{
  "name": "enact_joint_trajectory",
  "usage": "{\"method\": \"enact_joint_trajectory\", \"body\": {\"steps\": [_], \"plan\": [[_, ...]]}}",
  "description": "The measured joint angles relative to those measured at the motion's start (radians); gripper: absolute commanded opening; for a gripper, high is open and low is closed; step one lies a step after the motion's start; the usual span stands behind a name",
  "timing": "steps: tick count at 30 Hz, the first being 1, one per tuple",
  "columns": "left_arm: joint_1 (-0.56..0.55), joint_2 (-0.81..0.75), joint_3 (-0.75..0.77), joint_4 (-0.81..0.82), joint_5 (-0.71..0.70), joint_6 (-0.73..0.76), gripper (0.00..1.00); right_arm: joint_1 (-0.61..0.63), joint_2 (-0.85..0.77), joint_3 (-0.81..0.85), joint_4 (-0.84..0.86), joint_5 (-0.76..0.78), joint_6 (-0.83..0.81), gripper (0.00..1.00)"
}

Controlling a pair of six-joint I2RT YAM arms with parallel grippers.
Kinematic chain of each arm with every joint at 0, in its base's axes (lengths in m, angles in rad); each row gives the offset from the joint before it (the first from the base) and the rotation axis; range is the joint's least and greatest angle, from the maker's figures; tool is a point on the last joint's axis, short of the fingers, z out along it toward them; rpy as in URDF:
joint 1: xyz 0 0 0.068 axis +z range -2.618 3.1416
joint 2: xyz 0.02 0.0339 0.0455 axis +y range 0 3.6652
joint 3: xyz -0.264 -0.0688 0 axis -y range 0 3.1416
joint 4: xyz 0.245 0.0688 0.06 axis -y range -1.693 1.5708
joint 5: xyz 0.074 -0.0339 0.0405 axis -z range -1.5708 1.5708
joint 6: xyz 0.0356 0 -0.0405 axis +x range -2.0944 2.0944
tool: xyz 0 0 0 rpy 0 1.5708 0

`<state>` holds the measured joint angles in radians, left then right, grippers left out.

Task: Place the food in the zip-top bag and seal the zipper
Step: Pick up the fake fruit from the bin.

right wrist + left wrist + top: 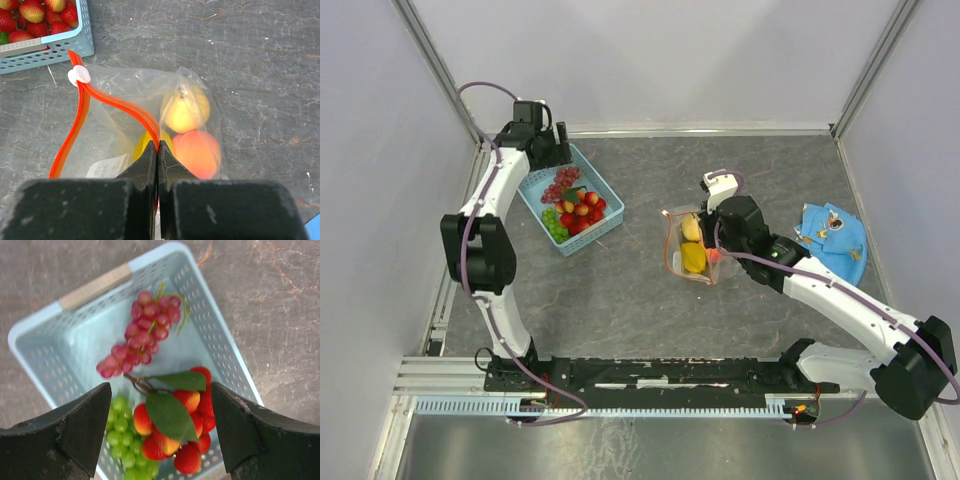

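Note:
The clear zip-top bag lies mid-table with its mouth held open. Inside are a yellow pear, an orange peach and a yellow mango. My right gripper is shut on the red-orange zipper, whose white slider sits at the far end. My left gripper is open above the light blue basket, over the end with the red grapes, behind the red strawberries with green leaves. Green grapes and red grapes lie in the basket too.
A blue cloth-like object lies at the right of the table beside the right arm. White walls close the table on three sides. The basket's corner shows in the right wrist view, close to the bag's mouth.

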<state>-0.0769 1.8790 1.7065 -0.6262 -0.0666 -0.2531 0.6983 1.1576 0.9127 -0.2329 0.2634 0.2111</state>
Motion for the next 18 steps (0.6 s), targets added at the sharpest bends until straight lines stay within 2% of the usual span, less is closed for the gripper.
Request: {"method": "enact_joint_trajectory", "body": {"steps": [4, 10, 18], "plan": [[0.006, 0.111, 0.116, 0.003, 0.040, 0.097, 0.85, 0.000, -0.014, -0.010, 0.001, -0.001, 0.000, 0.02], [0.018, 0.223, 0.163, -0.002, 0.071, 0.240, 0.84, 0.000, -0.015, -0.012, 0.008, -0.018, 0.000, 0.02], [0.030, 0.383, 0.241, -0.011, 0.139, 0.355, 0.82, 0.000, -0.013, -0.016, 0.016, -0.027, 0.001, 0.02]]}}
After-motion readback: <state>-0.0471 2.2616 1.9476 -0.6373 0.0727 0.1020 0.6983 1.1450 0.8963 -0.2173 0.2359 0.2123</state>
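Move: Below the left hand, in the bin, lie the red grapes: roughly 15 cm down, about 5 cm ahead and 1 cm to its left. The strawberries sit some 6 cm to the right of the grapes and 7 cm nearer the base, the green grapes about 10 cm straight back of them. The bin's handle is around 5 cm left of the grapes and 6 cm farther out. From the right hand the red grapes are some 23 cm ahead, 38 cm left and 18 cm lower. Sinking about 10 cm into the bin towards the red grapes, the left hand first finishes its forward reach and then mostly drops, gaining some 5 cm forward in all. The wrist turns clockwise about 20 degrees and tips a little steeper, bringing the wide-open fingers over the bunch. The right hand stays put, still pinching the zip-top bag's edge. ##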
